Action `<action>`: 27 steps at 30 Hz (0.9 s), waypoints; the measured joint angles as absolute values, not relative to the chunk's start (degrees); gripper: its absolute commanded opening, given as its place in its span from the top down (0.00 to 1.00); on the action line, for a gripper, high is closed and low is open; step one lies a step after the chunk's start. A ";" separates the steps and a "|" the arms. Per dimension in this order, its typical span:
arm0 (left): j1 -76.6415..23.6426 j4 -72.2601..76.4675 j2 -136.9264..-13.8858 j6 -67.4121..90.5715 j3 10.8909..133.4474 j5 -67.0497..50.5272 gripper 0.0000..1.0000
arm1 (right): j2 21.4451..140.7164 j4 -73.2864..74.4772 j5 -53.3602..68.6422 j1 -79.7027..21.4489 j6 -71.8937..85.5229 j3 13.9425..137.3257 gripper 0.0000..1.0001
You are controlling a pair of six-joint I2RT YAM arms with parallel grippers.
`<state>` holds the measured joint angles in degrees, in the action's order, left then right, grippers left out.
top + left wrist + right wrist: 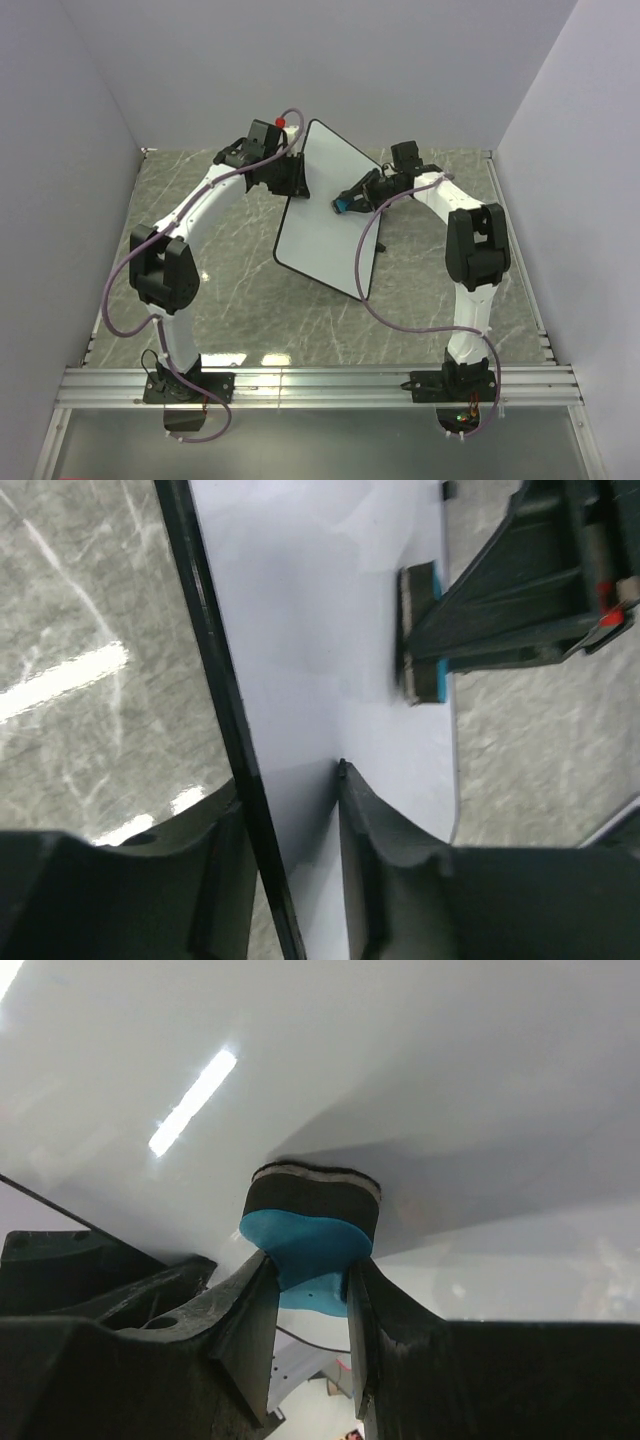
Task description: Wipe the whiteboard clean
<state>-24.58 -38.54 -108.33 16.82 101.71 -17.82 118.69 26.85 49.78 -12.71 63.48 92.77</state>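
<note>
The whiteboard (pixel 325 225), white with a thin black frame, stands tilted on its edge in the middle of the table. My left gripper (pixel 297 180) is opening at its left edge; in the left wrist view the fingers (pixel 288 795) have the black frame and white face (pixel 320 630) between them. My right gripper (pixel 352 200) is shut on a small blue eraser (pixel 342 207). The eraser's dark felt pad (pixel 312 1195) presses flat against the board's face (pixel 420 1070), and the blue block sits between my right gripper's jaws (pixel 312 1275). The left wrist view shows the eraser (pixel 420 630) on the board near its right edge.
The grey marbled tabletop (pixel 230 290) lies under the board. White walls close in at the left, back and right. A metal rail (pixel 320 385) runs along the near edge by both arm bases. A purple cable (pixel 400 315) hangs from the right arm in front of the board.
</note>
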 measured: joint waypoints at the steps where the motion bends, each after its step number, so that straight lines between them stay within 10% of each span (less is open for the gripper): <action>1: -24.71 -39.18 -108.53 16.43 102.00 -17.50 0.59 | 118.61 27.05 49.60 -12.36 63.09 92.31 1.00; 9: -25.43 -41.78 -111.74 14.17 104.44 -14.92 0.40 | 118.54 28.32 49.17 -10.66 60.71 92.12 1.00; 14: -27.33 -44.56 -113.36 13.91 105.25 -15.11 0.00 | 118.54 28.80 49.19 -10.13 59.86 92.12 1.00; 27: -25.54 -43.68 -112.27 16.43 106.74 -13.02 0.01 | 118.54 29.93 49.34 -7.60 57.93 92.64 1.00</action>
<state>-25.54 -43.68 -112.27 16.43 106.74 -13.02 118.54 29.93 49.34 -7.60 57.93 92.64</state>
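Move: The whiteboard leans with its left edge high; that edge already sits between the left fingers, and its middle lies about 3 cm back, 6 cm right and 7 cm below the left hand. From the right hand, the board's middle is some 2 cm back, 4 cm left and 3 cm lower. The eraser, already in the right fingers, sits just off their tips. The board's near clamp lies about 11 cm back and 8 cm right of the right hand, some 8 cm lower. The whiteboard's left edge is freed from the left hand's pinch as those fingers spread wide; that hand sinks about 3.5 cm, drifting slightly back and right, then climbs about 2 cm and comes forward again, the edge still between the open fingers. Meanwhile the eraser, still held, is drawn about 4 cm right towards the board's right edge by the right hand, seeming to ease off the surface. ##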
